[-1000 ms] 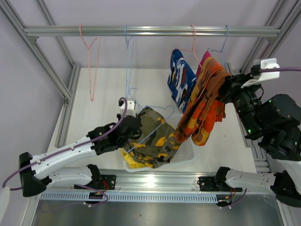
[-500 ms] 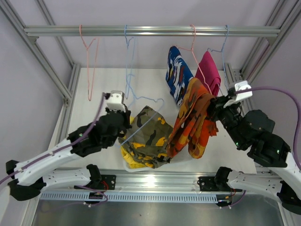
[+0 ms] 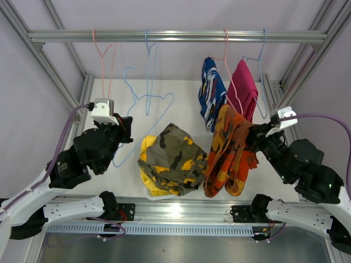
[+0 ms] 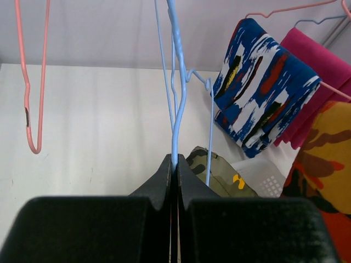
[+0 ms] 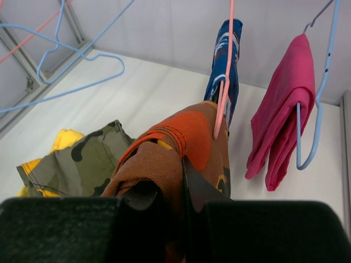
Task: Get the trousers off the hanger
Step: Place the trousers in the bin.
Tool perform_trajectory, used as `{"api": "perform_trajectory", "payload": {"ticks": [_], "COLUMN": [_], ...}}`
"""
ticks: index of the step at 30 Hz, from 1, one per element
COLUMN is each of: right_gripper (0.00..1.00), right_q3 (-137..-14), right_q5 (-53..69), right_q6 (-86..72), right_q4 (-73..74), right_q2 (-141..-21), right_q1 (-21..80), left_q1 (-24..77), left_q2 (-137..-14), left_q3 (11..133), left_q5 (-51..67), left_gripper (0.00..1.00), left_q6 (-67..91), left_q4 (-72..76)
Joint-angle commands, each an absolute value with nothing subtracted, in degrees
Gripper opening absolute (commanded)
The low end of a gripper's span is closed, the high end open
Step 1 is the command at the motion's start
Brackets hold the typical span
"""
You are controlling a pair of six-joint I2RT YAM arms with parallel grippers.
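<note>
My left gripper (image 3: 126,127) is shut on the wire of an empty light-blue hanger (image 3: 147,101), which is off the top rail; in the left wrist view the wire (image 4: 176,109) rises straight out of the closed jaws (image 4: 175,163). The camouflage trousers (image 3: 174,159) lie on the yellow trousers (image 3: 146,149) below. My right gripper (image 3: 251,137) is shut on the orange-black trousers (image 3: 229,153), which dangle from it. The blue-white-red trousers (image 3: 211,93) hang on a pink hanger (image 5: 225,82). Beside them the magenta trousers (image 3: 244,87) hang on a blue hanger (image 5: 318,109).
An empty pink hanger (image 3: 104,66) hangs at the rail's left end. A pale plastic basket (image 4: 267,178) shows under the pile of trousers. Metal frame posts (image 3: 55,71) run along both sides of the white table (image 3: 186,104).
My left arm drew back to the left and upward, carrying the blue hanger off the camouflage trousers. My right gripper came down and forward with the orange-black trousers, away from the hanging pair.
</note>
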State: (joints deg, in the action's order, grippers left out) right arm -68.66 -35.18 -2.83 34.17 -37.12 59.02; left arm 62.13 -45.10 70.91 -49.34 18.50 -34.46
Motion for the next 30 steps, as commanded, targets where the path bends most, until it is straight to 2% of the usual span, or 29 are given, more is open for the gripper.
{"api": "perform_trajectory", "payload": {"ticks": [1,7,14,24,25,27,28,30], "right_gripper": [0.00,0.00,0.00,0.00,0.14,0.29,0.51,0.64], "right_q3": [-72.6,-67.5,-62.5,-67.5,-67.9,-68.6,-68.7,-68.9], "right_q5": [-33.8,-29.5,-25.3,-26.5,-26.5,-26.9,-26.9,-26.8], "right_q6": [-4.0,-6.1,-8.3,-8.4,-8.9,-9.5,-10.4,-11.4], "right_q4": [26.8,20.4,9.8,-1.1,-1.2,-1.0,-0.8,-0.2], "right_q2": [-36.5,-40.9,-52.6,-75.6,-78.4,-80.8,-82.6,-83.6], "right_q1": [59.0,59.1,61.9,71.2,71.6,72.8,72.9,73.6], "left_q1": [62.5,62.5,62.4,62.4,62.4,62.5,62.5,62.5], "left_q2": [-45.0,-44.2,-41.5,-38.3,-37.8,-37.4,-37.0,-36.6], "left_q3": [70.3,69.6,69.6,69.6,69.5,69.1,68.6,68.2], "left_q5": [-50.1,-50.3,-51.8,-52.3,-52.3,-52.2,-52.2,-52.1], "left_gripper": [0.00,0.00,0.00,0.00,0.00,0.00,0.00,0.00], "left_q6": [17.0,16.6,14.3,12.2,12.2,12.2,12.1,12.1], "left_q4": [-34.5,-34.1,-33.0,-31.9,-31.8,-31.7,-31.6,-31.6]}}
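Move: The right hand still holds the orange trousers; the bin lies some 19 cm to its left, about level with it fore-and-aft and 36 cm below, with the green camouflage trousers already in it, roughly 22 cm left of the hand. The hanging blue trousers are about 17 cm ahead and 8 cm left, the pink pair 18 cm straight ahead. From the left hand, the bin is about 17 cm right, 2 cm back and 36 cm down. Right hand swings the trousers about 27 cm left, 17 down over the bin, then opens; left drifts left. ##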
